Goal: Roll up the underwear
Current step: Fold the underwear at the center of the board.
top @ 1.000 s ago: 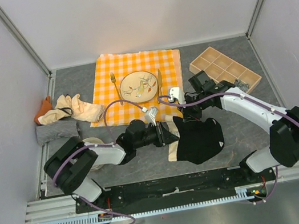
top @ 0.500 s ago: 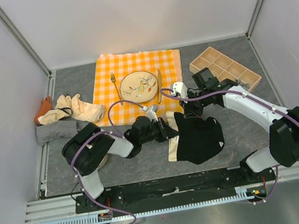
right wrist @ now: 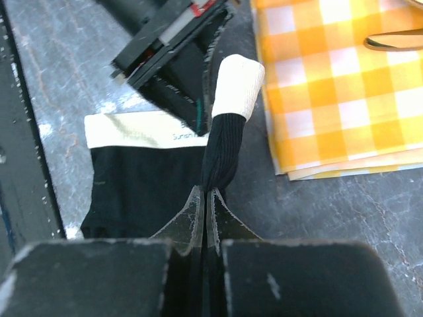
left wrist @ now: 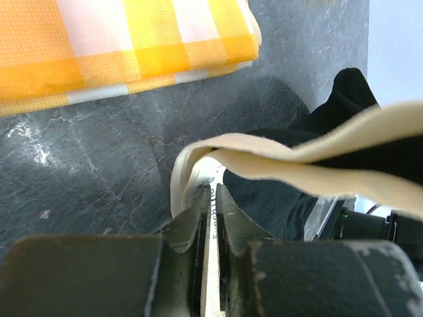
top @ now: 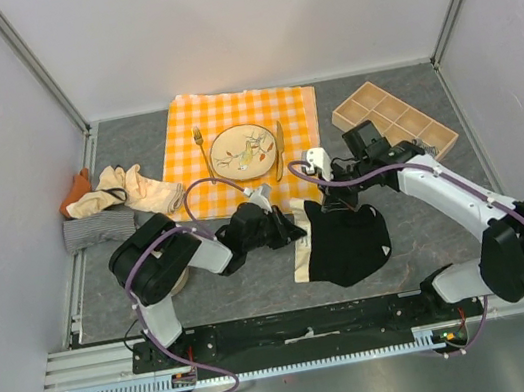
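The black underwear (top: 351, 241) with a cream band (top: 301, 260) lies on the grey table, in front of the checked cloth. My left gripper (top: 295, 227) is at its left edge, shut on the cream band (left wrist: 297, 162), which loops up out of the jaws (left wrist: 210, 193). My right gripper (top: 332, 202) is at the far edge, shut on a bunched fold of the black cloth (right wrist: 221, 152) whose cream end (right wrist: 238, 86) sticks up. More underwear lies at the far left: cream pieces (top: 124, 192), a grey-and-white striped one (top: 100, 228) and an orange one (top: 73, 192).
The orange-and-white checked tablecloth (top: 293, 114) carries a plate (top: 244, 149), a fork (top: 200, 146) and a knife (top: 280, 147). A wooden compartment tray (top: 394, 119) stands at the back right. White walls and metal rails enclose the table.
My left gripper has closed on the cream band and moved down. My right gripper has barely moved with the black fold, and the underwear looks much the same.
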### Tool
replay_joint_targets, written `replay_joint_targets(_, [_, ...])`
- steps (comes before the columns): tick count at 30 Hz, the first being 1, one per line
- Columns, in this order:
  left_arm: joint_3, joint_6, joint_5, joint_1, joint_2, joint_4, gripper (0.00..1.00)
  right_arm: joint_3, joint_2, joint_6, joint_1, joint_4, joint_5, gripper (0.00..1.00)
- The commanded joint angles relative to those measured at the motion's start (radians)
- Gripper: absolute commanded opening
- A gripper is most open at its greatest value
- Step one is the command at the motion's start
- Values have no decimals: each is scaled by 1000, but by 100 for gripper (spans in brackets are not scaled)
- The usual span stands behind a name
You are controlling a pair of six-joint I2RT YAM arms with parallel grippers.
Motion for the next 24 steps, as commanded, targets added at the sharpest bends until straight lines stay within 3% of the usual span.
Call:
replay_joint_targets(1, [-1, 39, -57, 21, 3, -46, 14, -28, -58, -117, -3, -74, -103, 0])
replay_joint_targets(5, [-40, 43, -25, 29, -57, -17, 18, -64, -73, -203, -1, -145, -105, 0])
replay_joint_targets(12, [-78, 72, 58, 32, -231, -144, 31, -98, -51, -266, 48, -167, -97, 0])
replay_joint_targets(24, [-213, 169, -62, 38, -641, -411, 35, -118, -1, -288, 214, -182, -15, 0])
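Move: The black underwear's near half, where the right hand is taking the far part it holds raised beside the waistband, lies about 13 cm back, 2 cm left and 12 cm below that hand. The cream waistband's middle is 7 cm back and 9 cm left, equally low; the checkered cloth's middle is about 15 cm ahead and 19 cm left. From the left hand, down at the waistband's middle, that near half is some 7 cm back, 7 cm right and just lower. The raised far part of the underwear, still pinched in the shut right fingers, is carried back about 9 cm over the near half and lowered some 4 cm, the wrist turning about 20 degrees counter-clockwise. The left fingers stay at the waistband briefly, then open wider and come free of it, rising while backing off to the left and towards the base. ##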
